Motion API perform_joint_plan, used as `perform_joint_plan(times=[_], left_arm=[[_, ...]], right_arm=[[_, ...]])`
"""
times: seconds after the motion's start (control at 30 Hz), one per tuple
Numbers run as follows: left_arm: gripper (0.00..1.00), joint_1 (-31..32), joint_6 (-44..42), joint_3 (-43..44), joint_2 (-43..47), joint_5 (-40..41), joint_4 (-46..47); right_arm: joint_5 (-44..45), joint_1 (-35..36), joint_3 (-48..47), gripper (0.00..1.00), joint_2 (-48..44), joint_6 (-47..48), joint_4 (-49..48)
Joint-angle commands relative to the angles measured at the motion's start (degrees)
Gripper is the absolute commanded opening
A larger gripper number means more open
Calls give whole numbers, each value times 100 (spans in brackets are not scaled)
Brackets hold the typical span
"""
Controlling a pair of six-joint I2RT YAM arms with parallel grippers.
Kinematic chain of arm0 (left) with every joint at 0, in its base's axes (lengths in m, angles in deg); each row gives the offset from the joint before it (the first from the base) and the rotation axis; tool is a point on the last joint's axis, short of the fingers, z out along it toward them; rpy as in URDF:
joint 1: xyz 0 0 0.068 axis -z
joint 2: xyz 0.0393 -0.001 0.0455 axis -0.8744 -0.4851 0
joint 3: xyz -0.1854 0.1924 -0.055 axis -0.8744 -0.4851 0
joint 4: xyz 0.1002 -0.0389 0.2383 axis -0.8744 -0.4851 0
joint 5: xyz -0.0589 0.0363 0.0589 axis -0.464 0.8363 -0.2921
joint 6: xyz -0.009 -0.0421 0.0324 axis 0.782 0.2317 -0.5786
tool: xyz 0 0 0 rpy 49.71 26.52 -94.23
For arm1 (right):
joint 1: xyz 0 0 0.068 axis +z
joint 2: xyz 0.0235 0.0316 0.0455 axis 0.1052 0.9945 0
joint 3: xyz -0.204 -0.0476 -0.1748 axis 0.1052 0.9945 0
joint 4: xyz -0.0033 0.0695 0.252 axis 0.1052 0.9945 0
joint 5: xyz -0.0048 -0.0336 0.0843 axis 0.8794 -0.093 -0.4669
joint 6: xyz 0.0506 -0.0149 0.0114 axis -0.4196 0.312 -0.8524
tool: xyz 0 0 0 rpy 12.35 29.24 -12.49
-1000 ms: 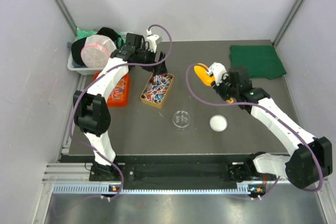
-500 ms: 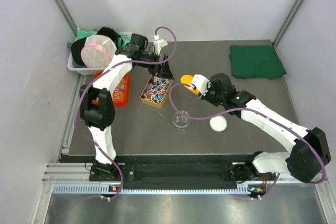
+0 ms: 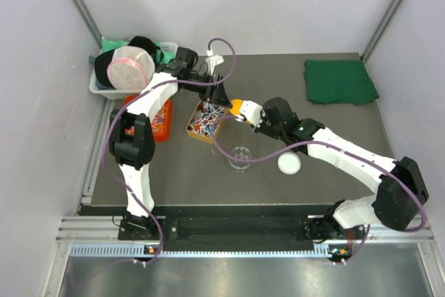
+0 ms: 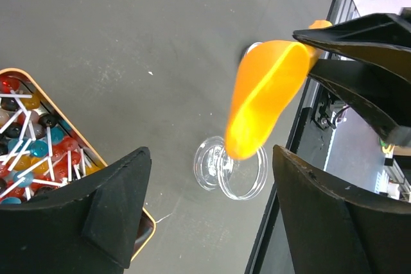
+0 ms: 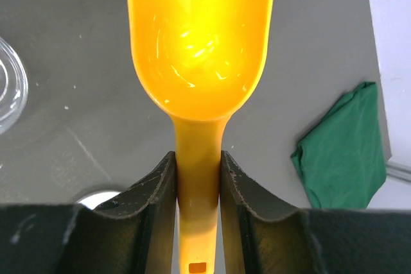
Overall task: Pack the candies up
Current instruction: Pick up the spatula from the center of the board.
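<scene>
The candies [image 3: 207, 119] fill a yellow-rimmed tray [image 3: 192, 131]; in the left wrist view the candies [image 4: 32, 152] are red and blue sweets with white sticks. My left gripper [image 3: 220, 97] hovers open over the tray's far right corner, and nothing lies between its fingers [image 4: 115, 203]. My right gripper [image 3: 250, 113] is shut on the handle of an orange scoop [image 3: 237, 107], whose bowl hangs just right of the tray. The scoop [image 5: 199, 36] is empty. The scoop [image 4: 263, 94] hangs behind a clear round container [image 4: 231, 168].
The clear container [image 3: 240, 157] stands in front of the tray, with a white lid [image 3: 289, 163] to its right. An orange box [image 3: 159, 119] lies left of the tray. A bin of items [image 3: 122, 71] sits back left and a green cloth [image 3: 340, 81] back right.
My right arm has swung left, carrying the scoop from mid-table to the tray's right edge. My left gripper has shifted right along the tray's far side and narrowed slightly.
</scene>
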Motion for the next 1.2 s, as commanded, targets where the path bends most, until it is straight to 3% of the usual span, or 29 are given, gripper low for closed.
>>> perform_joint_plan(times=[0.0, 0.17, 0.33, 0.63, 0.87, 0.9, 1.03, 1.17], left_arm=[[79, 97, -36, 167, -44, -207, -48], [74, 168, -10, 167, -53, -189, 5], [56, 186, 25, 114, -53, -172, 23], [35, 194, -1, 0, -44, -189, 49], [8, 221, 8, 26, -53, -285, 58], [0, 238, -1, 26, -70, -295, 49], [0, 238, -80, 0, -62, -426, 23], [0, 239, -142, -70, -36, -619, 23]], right_arm=[[159, 262, -409, 3, 123, 50, -314], [203, 412, -515, 3, 272, 33, -323], [317, 430, -612, 2, 299, -37, -428], [344, 430, -612, 2, 299, -29, -473], [335, 438, -585, 4, 290, -20, -525], [335, 438, -577, 4, 282, -11, -543], [221, 438, -568, 8, 194, -46, -534], [-7, 438, -515, 27, 1, -108, -464]])
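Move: The spatula is already held by its handle in the right hand; its blade's middle lies about 4 cm right of the left hand, 3 cm back and 1 cm lower. From the right hand, the blade is some 4 cm ahead, 3 cm left and 2 cm higher. The candy box lies roughly 6 cm ahead of the left hand, 6 cm left and 17 cm below; the glass bowl is 9 cm back, 6 cm right and 16 cm below. Left hand eases 2 cm right and back, pinching the blade's tip; right hand brings the held spatula 2 cm left. ##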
